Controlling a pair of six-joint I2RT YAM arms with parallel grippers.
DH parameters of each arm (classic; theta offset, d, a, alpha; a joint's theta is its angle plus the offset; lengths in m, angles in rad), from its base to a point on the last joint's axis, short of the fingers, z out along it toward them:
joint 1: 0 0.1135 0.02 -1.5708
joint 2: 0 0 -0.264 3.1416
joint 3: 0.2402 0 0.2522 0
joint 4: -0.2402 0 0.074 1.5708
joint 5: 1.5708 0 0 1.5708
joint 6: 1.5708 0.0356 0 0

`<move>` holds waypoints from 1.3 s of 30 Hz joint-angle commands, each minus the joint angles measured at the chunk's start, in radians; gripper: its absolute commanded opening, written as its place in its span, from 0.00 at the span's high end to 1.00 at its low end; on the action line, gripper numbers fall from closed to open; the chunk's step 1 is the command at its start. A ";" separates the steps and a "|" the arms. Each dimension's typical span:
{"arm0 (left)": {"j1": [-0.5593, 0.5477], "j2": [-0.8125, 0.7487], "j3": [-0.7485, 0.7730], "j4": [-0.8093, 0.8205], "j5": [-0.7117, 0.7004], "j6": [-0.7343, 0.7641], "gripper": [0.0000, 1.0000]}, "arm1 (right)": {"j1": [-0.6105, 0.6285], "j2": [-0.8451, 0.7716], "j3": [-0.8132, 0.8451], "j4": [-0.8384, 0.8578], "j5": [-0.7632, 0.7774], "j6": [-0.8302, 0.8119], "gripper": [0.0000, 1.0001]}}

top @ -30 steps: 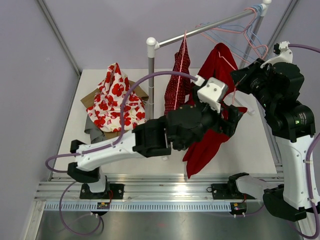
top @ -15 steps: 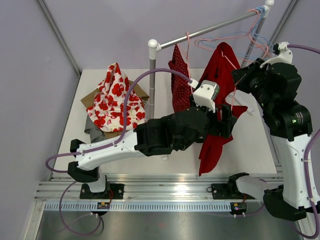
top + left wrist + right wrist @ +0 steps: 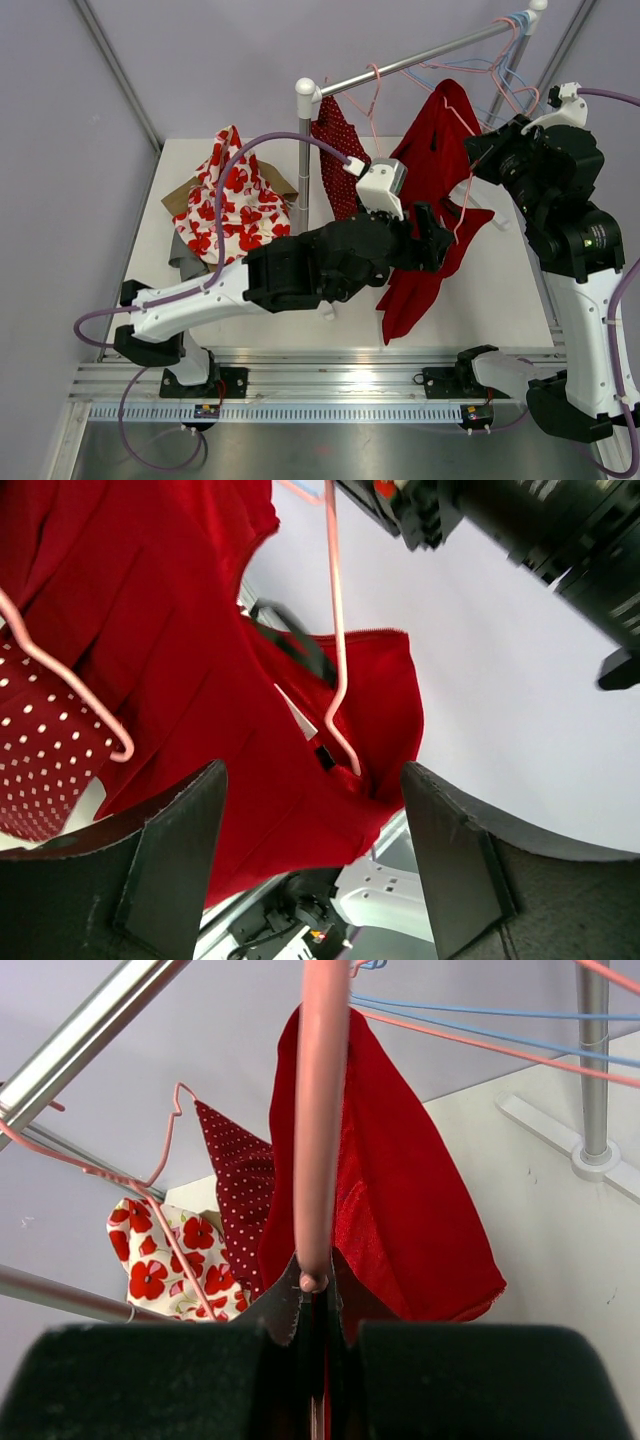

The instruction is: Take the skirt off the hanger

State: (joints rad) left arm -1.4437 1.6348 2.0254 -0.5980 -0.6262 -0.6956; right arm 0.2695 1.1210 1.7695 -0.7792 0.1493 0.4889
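Note:
The red skirt (image 3: 432, 190) hangs from a pink wire hanger (image 3: 466, 205), off the rail. My right gripper (image 3: 482, 152) holds that hanger from the right; in the right wrist view the gripper (image 3: 318, 1295) is shut on the pink hanger (image 3: 322, 1110), with the skirt (image 3: 400, 1180) draped behind it. My left gripper (image 3: 438, 240) sits against the skirt's lower front. In the left wrist view its jaws (image 3: 310, 780) stand open. The skirt (image 3: 190, 660) and the hanger's wire (image 3: 335, 630) lie just beyond the fingertips, and nothing is gripped.
A dark red dotted garment (image 3: 335, 165) hangs on another pink hanger from the metal rail (image 3: 420, 52). Several empty blue and pink hangers (image 3: 500, 62) hang at the rail's right end. A floral garment (image 3: 230, 200) lies heaped on a cardboard box at the left.
My left arm has drawn back to the left and its jaws have narrowed a little. The skirt's lower part swung with it, and the dotted garment swung left along the rail.

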 commanded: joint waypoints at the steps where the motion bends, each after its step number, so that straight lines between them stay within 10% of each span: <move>1: 0.002 -0.055 -0.005 0.018 -0.046 -0.053 0.25 | 0.004 -0.032 0.005 0.155 0.026 0.008 1.00; 18: 0.022 0.063 0.064 0.038 0.042 -0.065 0.29 | 0.004 -0.061 -0.024 0.166 0.016 0.034 1.00; 23: 0.028 0.088 0.072 0.064 0.082 -0.056 0.53 | 0.005 -0.072 -0.024 0.167 0.019 0.039 1.00; 27: 0.028 0.102 0.090 0.072 0.098 -0.047 0.98 | 0.004 -0.089 -0.047 0.173 0.045 0.056 1.00; 39: -0.023 0.299 0.438 -0.022 0.197 0.047 1.00 | 0.005 -0.121 -0.278 0.274 0.203 0.136 1.00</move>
State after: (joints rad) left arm -1.4322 1.8793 2.3054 -0.6815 -0.4889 -0.7025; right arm 0.2684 0.9699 1.4929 -0.6449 0.2974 0.5774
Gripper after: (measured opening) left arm 0.009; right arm 0.045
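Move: The red skirt's near edge, by the hanger's clip, is roughly 4 cm to the left hand's right, about level with it fore and aft and 3 cm lower. The pink hanger's middle is some 11 cm ahead and 4 cm right of that hand, at about its height. The dotted skirt stands about 14 cm ahead, 16 cm left and 8 cm lower. From the right hand, the red skirt's edge lies roughly 14 cm back, 3 cm left and 7 cm below. Rightward and down, after a slight lift of about 1 cm up and left, the open left hand comes in on the red skirt's near edge and shuts its fingers on the cloth beside the clip, then carries on right another 2–3 cm, rising slightly. The right hand keeps its pinch on the pink hanger, eases back about 1 cm, and late on sinks some 4 cm and shifts right, turning about 10 degrees clockwise. ##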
